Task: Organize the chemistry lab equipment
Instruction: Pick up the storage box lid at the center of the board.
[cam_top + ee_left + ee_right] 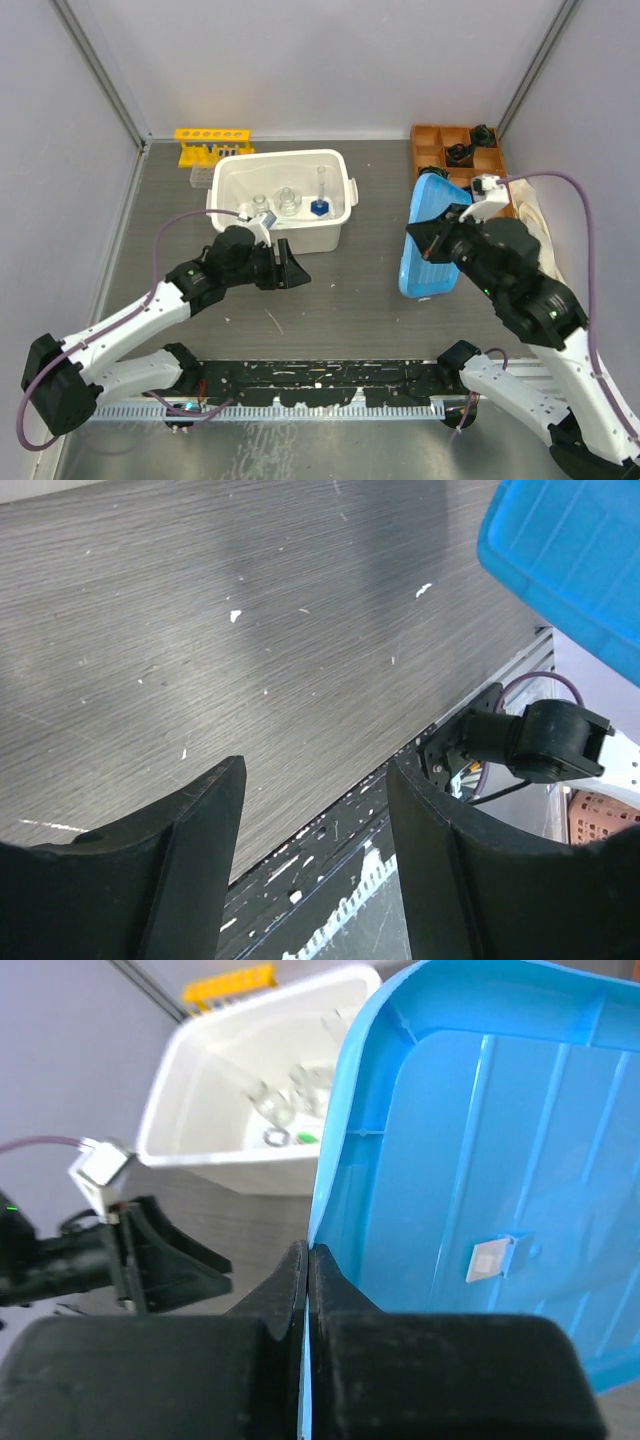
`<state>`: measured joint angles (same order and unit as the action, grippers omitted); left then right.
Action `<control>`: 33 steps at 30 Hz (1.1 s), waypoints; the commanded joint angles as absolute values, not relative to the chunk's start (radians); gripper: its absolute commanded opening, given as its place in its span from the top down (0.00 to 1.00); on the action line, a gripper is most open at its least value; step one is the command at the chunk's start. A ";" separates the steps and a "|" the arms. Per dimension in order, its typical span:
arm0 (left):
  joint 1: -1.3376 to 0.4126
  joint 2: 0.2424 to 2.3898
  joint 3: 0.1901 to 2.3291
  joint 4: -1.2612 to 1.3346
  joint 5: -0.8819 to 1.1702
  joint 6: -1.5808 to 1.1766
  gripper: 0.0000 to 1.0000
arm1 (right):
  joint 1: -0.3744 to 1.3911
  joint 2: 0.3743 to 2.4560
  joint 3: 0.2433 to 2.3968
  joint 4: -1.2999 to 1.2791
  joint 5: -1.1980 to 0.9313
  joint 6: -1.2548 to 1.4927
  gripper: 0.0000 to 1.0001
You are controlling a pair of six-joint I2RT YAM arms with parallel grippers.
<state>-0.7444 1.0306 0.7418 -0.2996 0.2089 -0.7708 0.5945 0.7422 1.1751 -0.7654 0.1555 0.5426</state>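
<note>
Small clear glass flasks and the blue-based cylinder stand inside a white bin. The flasks also show in the right wrist view. A yellow rack and a clear plastic rack sit behind the bin's left end. My right gripper is shut on the edge of a blue lid, which hangs tilted above the table right of the bin. Just in front of the bin, my left gripper stands open and empty, fingers over bare table.
An orange compartment tray with black objects sits at the back right, and a cream cloth lies beside it under the right arm. The table's near edge and arm-base rail show past the fingers in the left wrist view.
</note>
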 commanded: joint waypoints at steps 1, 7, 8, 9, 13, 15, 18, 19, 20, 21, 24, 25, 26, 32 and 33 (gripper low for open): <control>-0.767 0.997 0.756 -0.157 0.201 -0.795 0.39 | 0.596 0.672 1.235 -0.661 0.141 0.510 0.99; -0.775 0.951 0.586 0.200 0.207 -1.000 0.32 | 0.597 0.659 1.257 -0.441 0.032 0.471 0.99; -0.777 0.949 0.516 0.323 0.200 -1.064 0.31 | 0.596 0.669 1.271 -0.422 0.018 0.466 0.99; -0.777 0.953 0.468 0.442 0.192 -1.130 0.30 | 0.597 0.679 1.285 -0.402 0.003 0.458 0.99; -0.785 1.056 0.359 0.867 0.185 -1.352 0.17 | 0.597 0.732 1.360 -0.343 -0.043 0.438 0.99; -0.799 1.140 0.351 1.047 0.203 -1.430 0.14 | 0.598 0.763 1.406 -0.317 -0.069 0.434 0.99; -0.824 1.324 0.359 1.338 0.209 -1.537 0.13 | 0.598 0.820 1.474 -0.276 -0.151 0.449 0.99; -0.831 1.380 0.368 1.417 0.210 -1.577 0.13 | 0.598 0.837 1.490 -0.258 -0.185 0.459 0.99; -0.835 1.415 0.391 1.429 0.223 -1.618 0.13 | 0.598 0.854 1.506 -0.233 -0.228 0.472 0.99; -0.845 1.441 0.420 1.431 0.238 -1.619 0.13 | 0.598 0.867 1.518 -0.217 -0.256 0.488 0.99; -0.894 1.467 0.475 1.431 0.234 -1.596 0.13 | 0.597 0.898 1.540 -0.154 -0.344 0.524 0.99; -0.900 1.469 0.490 1.431 0.229 -1.586 0.13 | 0.597 0.903 1.545 -0.127 -0.376 0.535 0.99; -0.910 1.468 0.503 1.431 0.224 -1.581 0.13 | 0.598 0.909 1.546 -0.096 -0.413 0.552 0.99; -0.914 1.423 0.514 1.431 0.148 -1.554 0.09 | 0.598 0.912 1.492 0.171 -0.600 0.686 0.99; -0.915 1.414 0.514 1.431 0.126 -1.548 0.09 | 0.598 0.910 1.485 0.204 -0.611 0.703 0.99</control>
<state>-0.9154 1.4654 0.4999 1.3373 0.2005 -1.5631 0.5945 0.9314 1.4929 -0.0910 -0.4568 0.6037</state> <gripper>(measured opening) 0.898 0.036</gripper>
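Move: The right hand already holds the lid high by its left short edge. The storage box lies about 17 cm ahead of it, 27 to its left and 27 below; the blue-footed cylinder inside is level with the box's middle, some 8 cm right of it. The wooden tray is roughly 27 cm ahead, 15 right and 32 below. From the left hand the lid's middle is around 30 cm to the right, 2 ahead and 6 higher. Upward above all, by about 24 cm, the right hand keeps carrying the pinched lid, swinging left as it climbs and easing back a little, while its wrist tips up and turns counter-clockwise. The left hand goes up and right in under the lid, narrowing the sideways gap, rolls some 60 degrees until its fingers point right and slightly up, and opens wider without touching the lid. ##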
